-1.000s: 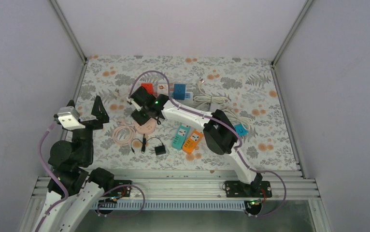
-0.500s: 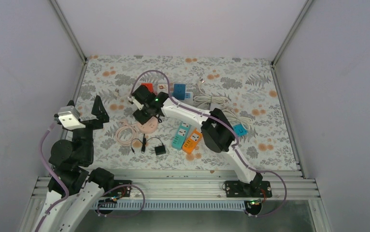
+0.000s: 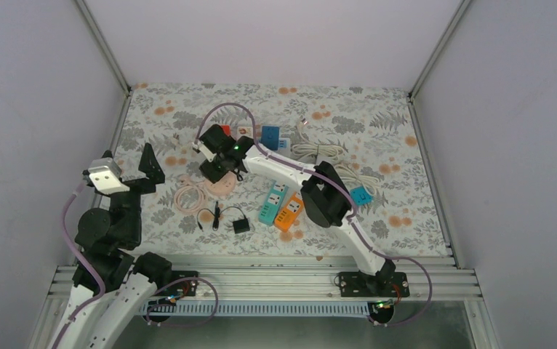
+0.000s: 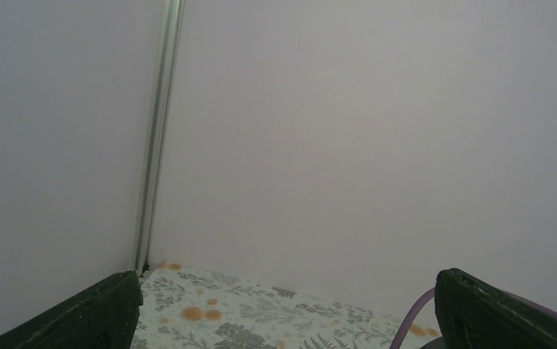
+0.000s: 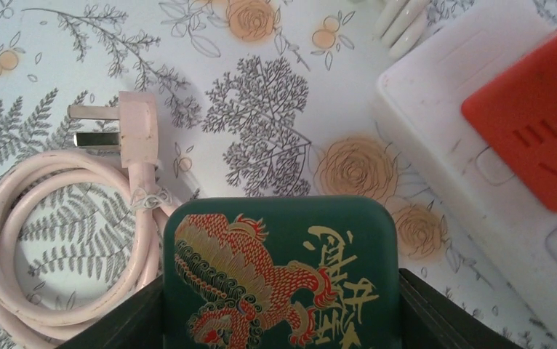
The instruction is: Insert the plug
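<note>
My right gripper (image 5: 281, 291) is shut on a dark green block (image 5: 279, 269) printed with a red and gold dragon; its fingers (image 5: 435, 309) press both sides. It hangs just above the flowered mat. Ahead on the left lies a pink plug (image 5: 129, 127), prongs pointing left, on a coiled pink cable (image 5: 14, 240). At the right stands a red socket cube (image 5: 534, 120) on a white base (image 5: 435, 138). From above, the right gripper (image 3: 217, 160) hovers left of the mat's centre and hides the green block. My left gripper (image 3: 126, 166) is raised at the left, open and empty.
A blue socket cube (image 3: 270, 137) stands at the back. Teal (image 3: 271, 204) and orange (image 3: 289, 211) power strips, a black adapter (image 3: 241, 225) and a pink round hub (image 3: 221, 187) lie in the middle. White cables (image 3: 326, 156) are bundled on the right. Grey walls enclose the mat.
My right gripper has moved a little with the green block. The left arm has stayed still.
</note>
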Available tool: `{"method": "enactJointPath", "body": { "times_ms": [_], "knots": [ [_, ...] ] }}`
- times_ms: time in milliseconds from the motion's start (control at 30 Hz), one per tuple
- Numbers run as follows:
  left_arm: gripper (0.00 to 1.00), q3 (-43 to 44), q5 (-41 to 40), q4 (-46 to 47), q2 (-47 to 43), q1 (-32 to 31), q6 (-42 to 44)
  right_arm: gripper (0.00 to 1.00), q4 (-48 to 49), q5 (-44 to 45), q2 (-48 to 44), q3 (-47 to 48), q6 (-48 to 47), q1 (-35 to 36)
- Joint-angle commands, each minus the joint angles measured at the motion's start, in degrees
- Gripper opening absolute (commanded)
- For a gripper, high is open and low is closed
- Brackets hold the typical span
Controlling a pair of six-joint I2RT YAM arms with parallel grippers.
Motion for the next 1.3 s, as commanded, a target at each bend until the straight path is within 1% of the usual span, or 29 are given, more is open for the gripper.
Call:
{"method": "enactJointPath", "body": {
  "times_ms": [0, 200, 367, 433, 633, 767, 833, 867, 1000, 1067, 1100, 1200, 1267],
  "knots": [
    [1.00, 1.11, -0.97, -0.71, 0.58, 0.11, -0.36, 0.50, -8.10, 5.51, 8.62, -3.20, -2.70, -1.38],
    [1.00, 1.23, -1.73, -0.92, 1.09, 0.13, -0.10, 0.50, -9.39, -1.12, 9.66, -6.24, -7.07, -1.83],
    [1.00, 1.33, -2.17, -1.36, 1.16, 0.08, -0.02, 0.51, -11.69, 0.89, 12.06, -6.38, -8.59, -2.23],
    [1.00, 1.33, -2.16, -1.38, 1.32, 0.07, -0.03, 0.55, -11.98, 2.54, 12.78, -4.97, -7.72, -2.71],
    [1.00, 1.94, -1.60, -1.25, 2.50, 0.08, -0.35, 0.65, -7.40, 1.20, 9.30, -2.26, -5.42, -3.40],
    [1.00, 2.84, -0.89, -1.78, 3.66, 0.08, -1.01, 0.66, -5.19, 0.98, 7.09, 1.08, -4.97, -3.40],
    [1.00, 3.40, -0.58, -2.38, 4.13, 0.14, -1.57, 0.69, -3.07, 0.16, 4.98, 1.19, -4.67, -3.35],
    [1.00, 3.69, -0.39, -2.69, 4.31, 0.13, -1.92, 0.70, -2.12, -0.52, 4.05, 1.09, -4.63, -3.33],
    [1.00, 4.62, 0.48, -4.46, 4.76, 0.09, -3.52, 0.83, 2.08, -3.30, -0.22, -0.24, -4.57, -3.39],
    [1.00, 5.03, 0.91, -5.19, 5.02, 0.08, -4.05, 0.92, 3.53, -4.51, -2.45, -0.86, -4.23, -3.34],
    [1.00, 5.16, 1.21, -5.55, 5.25, 0.09, -4.21, 0.96, 4.17, -6.52, -3.66, -0.62, -4.04, -3.40],
    [1.00, 5.51, 1.71, -6.30, 5.70, 0.11, -4.67, 1.00, 7.34, -12.89, -8.89, -1.58, -3.22, -3.40],
    [1.00, 5.79, 1.88, -6.78, 5.98, 0.08, -4.88, 1.00, 9.72, -14.08, -12.87, -4.02, -2.53, -3.37]
  ]
}}
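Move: The green plug is still gripped between the right fingers. The round pink socket it goes to lies about 1 cm back, 1 cm right and 4 cm below that hand. From the same hand, the socket's coiled cord sits roughly 8 cm left, 5 cm back, and the red plug on the white strip some 11 cm ahead and 1 cm right. From the high left hand, the round socket is about 11 cm ahead, 18 cm right and 35 cm down. The green plug is held down onto the round pink socket as the right hand works forward about 2 cm, first sinking roughly 1 cm and turning some 5 degrees counter-clockwise. The hand eases up, dips again while the fingers spread wide to let go of the plug, then rises quickly about 3 cm off it. The open, empty left hand drifts slightly forward. ##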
